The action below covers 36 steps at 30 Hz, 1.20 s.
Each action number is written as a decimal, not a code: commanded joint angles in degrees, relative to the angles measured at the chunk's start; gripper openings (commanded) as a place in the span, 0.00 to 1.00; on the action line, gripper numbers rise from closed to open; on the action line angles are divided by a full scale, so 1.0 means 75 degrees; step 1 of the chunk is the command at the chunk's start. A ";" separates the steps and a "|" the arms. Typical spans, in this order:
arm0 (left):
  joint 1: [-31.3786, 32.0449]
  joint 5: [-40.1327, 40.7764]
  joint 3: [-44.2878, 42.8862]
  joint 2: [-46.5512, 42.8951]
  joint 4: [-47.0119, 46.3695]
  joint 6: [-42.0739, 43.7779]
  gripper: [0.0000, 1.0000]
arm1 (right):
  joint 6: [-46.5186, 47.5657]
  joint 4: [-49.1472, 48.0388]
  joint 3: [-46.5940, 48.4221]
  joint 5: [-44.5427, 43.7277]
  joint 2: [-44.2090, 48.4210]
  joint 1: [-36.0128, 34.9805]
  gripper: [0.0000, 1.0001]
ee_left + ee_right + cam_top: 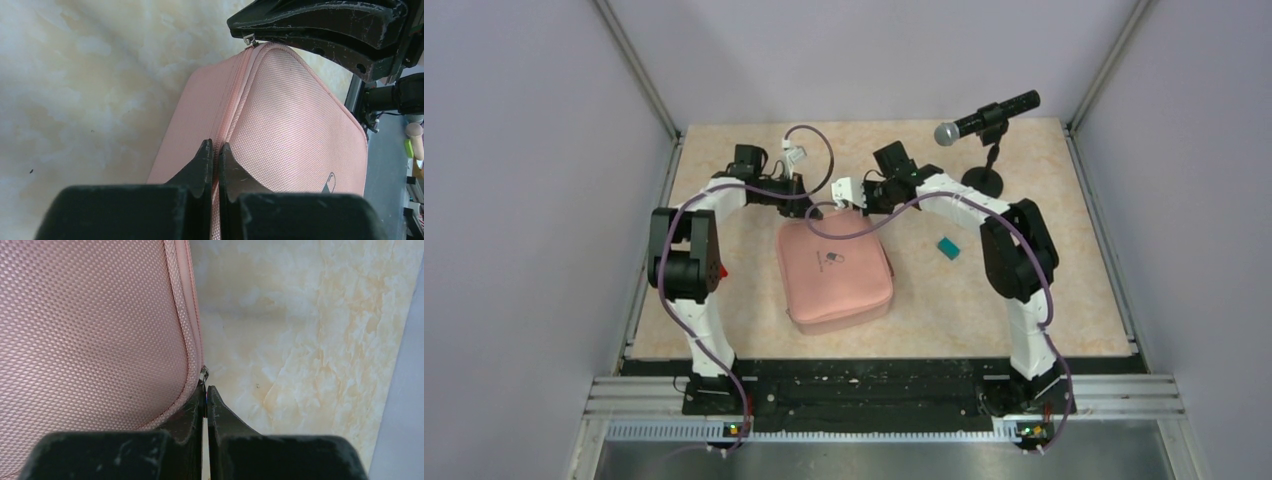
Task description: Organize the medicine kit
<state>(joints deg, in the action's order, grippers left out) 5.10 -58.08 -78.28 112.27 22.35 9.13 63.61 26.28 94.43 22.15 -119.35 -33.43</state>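
The medicine kit, a pink zip-around fabric case, lies closed in the middle of the table with its small logo up. My left gripper is at its far edge. In the left wrist view the gripper is shut on the zip seam of the kit. My right gripper is at the far right corner. In the right wrist view it is shut on the metal zip pull beside the kit. The left wrist view shows that pull under the right fingers.
A microphone on a small stand is at the back right. A small teal block lies right of the kit. A purple cable with a white connector loops above the left arm. Grey walls close in the table.
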 commanded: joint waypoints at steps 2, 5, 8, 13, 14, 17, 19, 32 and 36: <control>-0.0102 0.0216 -0.0101 0.0268 0.0774 0.0085 0.00 | 0.0367 -0.0032 -0.0498 -0.0269 0.0606 0.0215 0.00; -0.0511 0.0407 -0.0122 0.0116 0.0536 -0.0375 0.00 | 0.0458 0.0126 -0.0957 -0.0258 0.0979 0.0338 0.00; -0.1056 0.0634 -0.0048 -0.0097 0.0216 -0.0817 0.00 | 0.0532 0.0115 -0.1557 -0.0201 0.1428 0.0472 0.00; -0.1918 0.0919 0.0492 -0.0463 -0.0697 -0.2507 0.00 | 0.0516 0.0119 -0.2428 -0.0203 0.2198 0.0508 0.00; -0.2035 0.1000 0.0673 -0.0604 -0.0885 -0.2692 0.00 | 0.0491 0.0140 -0.2567 -0.0210 0.2316 0.0505 0.00; -0.2337 0.1089 0.1115 -0.0974 -0.1363 -0.3280 0.00 | 0.0316 0.0264 -0.2902 -0.0150 0.2663 0.0508 0.00; -0.2450 0.1232 0.1386 -0.1248 -0.1628 -0.3620 0.00 | 0.0196 0.0404 -0.3127 -0.0037 0.2921 0.0470 0.00; -0.2432 0.2292 0.1733 -0.1993 -0.2122 -0.4703 0.54 | -0.0169 0.0754 -0.4185 0.0093 0.4068 0.0256 0.00; -0.1813 0.1836 0.0846 -0.1464 -0.2713 -0.4173 0.65 | -0.0609 0.0514 -0.4157 0.0084 0.3988 0.0260 0.00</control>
<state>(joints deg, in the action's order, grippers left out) -12.73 -42.33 -64.62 98.61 8.99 -26.15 62.85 29.54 63.35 23.70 -91.13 -32.10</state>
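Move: At the kit's far-right corner the right fingers already pinch the zip pull. The near-right corner they take it to lies roughly 23 cm back and 6 cm right of them, the kit's middle 14 cm back and 8 cm left, and the teal box 10 cm back and 20 cm right, some 7 cm lower. The left fingers, already shut on the far edge, have the kit's middle 13 cm back, 4 cm right and about 3 cm below. Drawing the zip pull back and to the right some 15 cm, the right hand keeps its pinch and follows the kit's right side to its next corner. Meanwhile the left hand drags the pinched far edge about 11 cm left, swinging counter-clockwise, then opens, lets go and pulls clear leftward, then forward and up by a few centimetres. ##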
